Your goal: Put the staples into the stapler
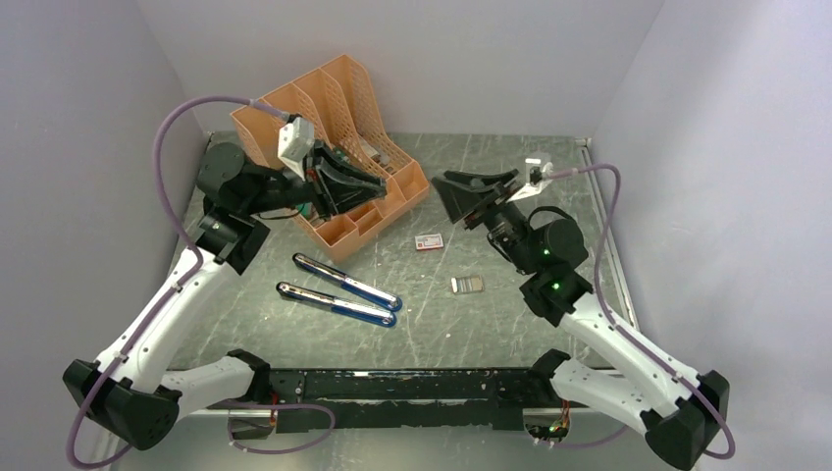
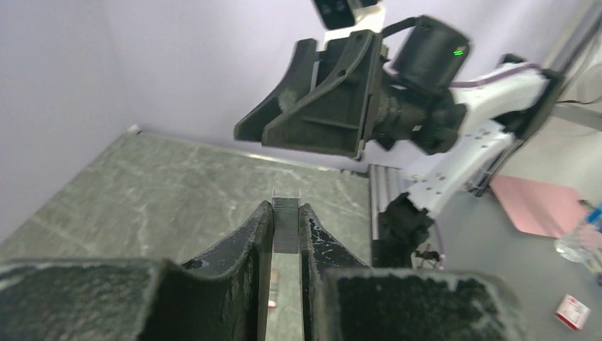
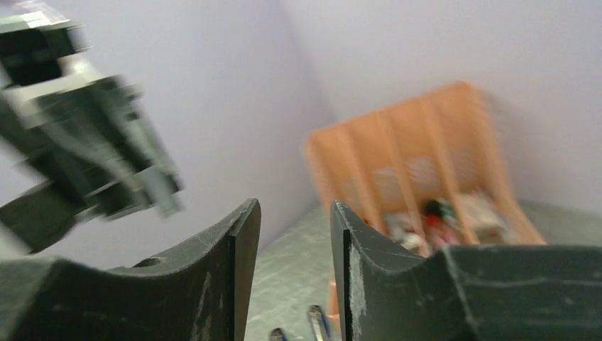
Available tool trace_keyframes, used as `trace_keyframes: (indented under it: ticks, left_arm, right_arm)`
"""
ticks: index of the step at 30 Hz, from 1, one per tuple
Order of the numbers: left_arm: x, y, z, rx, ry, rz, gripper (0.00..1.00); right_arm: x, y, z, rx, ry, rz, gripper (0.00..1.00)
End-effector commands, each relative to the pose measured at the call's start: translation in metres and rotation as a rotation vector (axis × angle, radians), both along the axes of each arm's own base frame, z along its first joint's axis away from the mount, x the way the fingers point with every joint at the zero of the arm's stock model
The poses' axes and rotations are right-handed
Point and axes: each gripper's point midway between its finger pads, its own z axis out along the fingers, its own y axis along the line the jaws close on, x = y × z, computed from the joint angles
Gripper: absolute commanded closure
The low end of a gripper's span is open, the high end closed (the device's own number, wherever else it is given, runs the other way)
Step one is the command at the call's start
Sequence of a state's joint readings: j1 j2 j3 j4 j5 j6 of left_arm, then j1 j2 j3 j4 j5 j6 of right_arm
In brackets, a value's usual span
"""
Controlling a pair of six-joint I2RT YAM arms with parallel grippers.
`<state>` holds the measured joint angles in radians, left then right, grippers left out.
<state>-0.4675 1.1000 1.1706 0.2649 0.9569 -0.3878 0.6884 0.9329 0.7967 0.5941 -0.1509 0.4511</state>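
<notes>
A short strip of staples (image 2: 286, 226) stands upright, pinched between the fingertips of my left gripper (image 2: 286, 210), which is shut on it. That left gripper (image 1: 376, 186) hovers in front of the orange organiser. A second small silvery block of staples (image 1: 467, 285) lies flat on the table. Two separate long blue-and-silver bars lie side by side, their right ends close together, in front of the organiser; their tips show blurred in the right wrist view (image 3: 316, 323). My right gripper (image 1: 443, 191) (image 3: 294, 211) is raised, faces the left one, and is open with nothing between its fingers.
An orange mesh desk organiser (image 1: 294, 113) (image 3: 426, 156) stands at the back left with small items in its trays. A little white-and-red box (image 1: 429, 241) lies between the organiser and the loose staples. A metal rail (image 1: 600, 206) runs along the table's right edge.
</notes>
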Motion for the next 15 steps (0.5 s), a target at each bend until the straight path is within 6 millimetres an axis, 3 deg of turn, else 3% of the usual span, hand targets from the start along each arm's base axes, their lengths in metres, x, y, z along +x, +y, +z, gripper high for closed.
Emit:
trace_keyframes:
  ticks: [1, 4, 8, 10, 15]
  left_arm:
    - [0.033, -0.006, -0.049, 0.167, 0.055, 0.154, 0.93]
    - [0.038, -0.020, -0.088, 0.287, 0.112, 0.201, 0.93]
    - [0.039, -0.040, -0.133, 0.361, 0.190, 0.207, 0.93]
    - [0.037, -0.051, -0.158, 0.422, 0.214, 0.211, 0.93]
    - [0.015, -0.081, -0.222, 0.610, 0.207, 0.174, 0.93]
  right_arm:
    - [0.056, -0.079, -0.079, -0.058, 0.342, -0.521, 0.52]
    - [0.069, -0.109, -0.113, -0.213, 0.458, -0.709, 0.42]
    - [0.084, -0.133, -0.139, -0.351, 0.567, -0.785, 0.37]
    - [0.089, -0.146, -0.150, -0.343, 0.615, -0.790, 0.36]
    - [0.089, -0.184, -0.154, -0.207, 0.668, -0.815, 0.37]
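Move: The left hand holds the staple strip; the nearer open stapler's middle lies about 6 cm ahead, 10 cm left and 43 cm below it. The farther stapler is some 10 cm ahead, 8 cm left; the loose staples 10 cm ahead, 17 cm right; the staple box 20 cm ahead, 9 cm right, all similarly low. From the right hand, the nearer stapler is roughly 2 cm ahead, 17 cm left, 41 cm below. Left hand lowers its staple strip about 17 cm, drifting right; empty right swings right, down, forward, opening wider. ##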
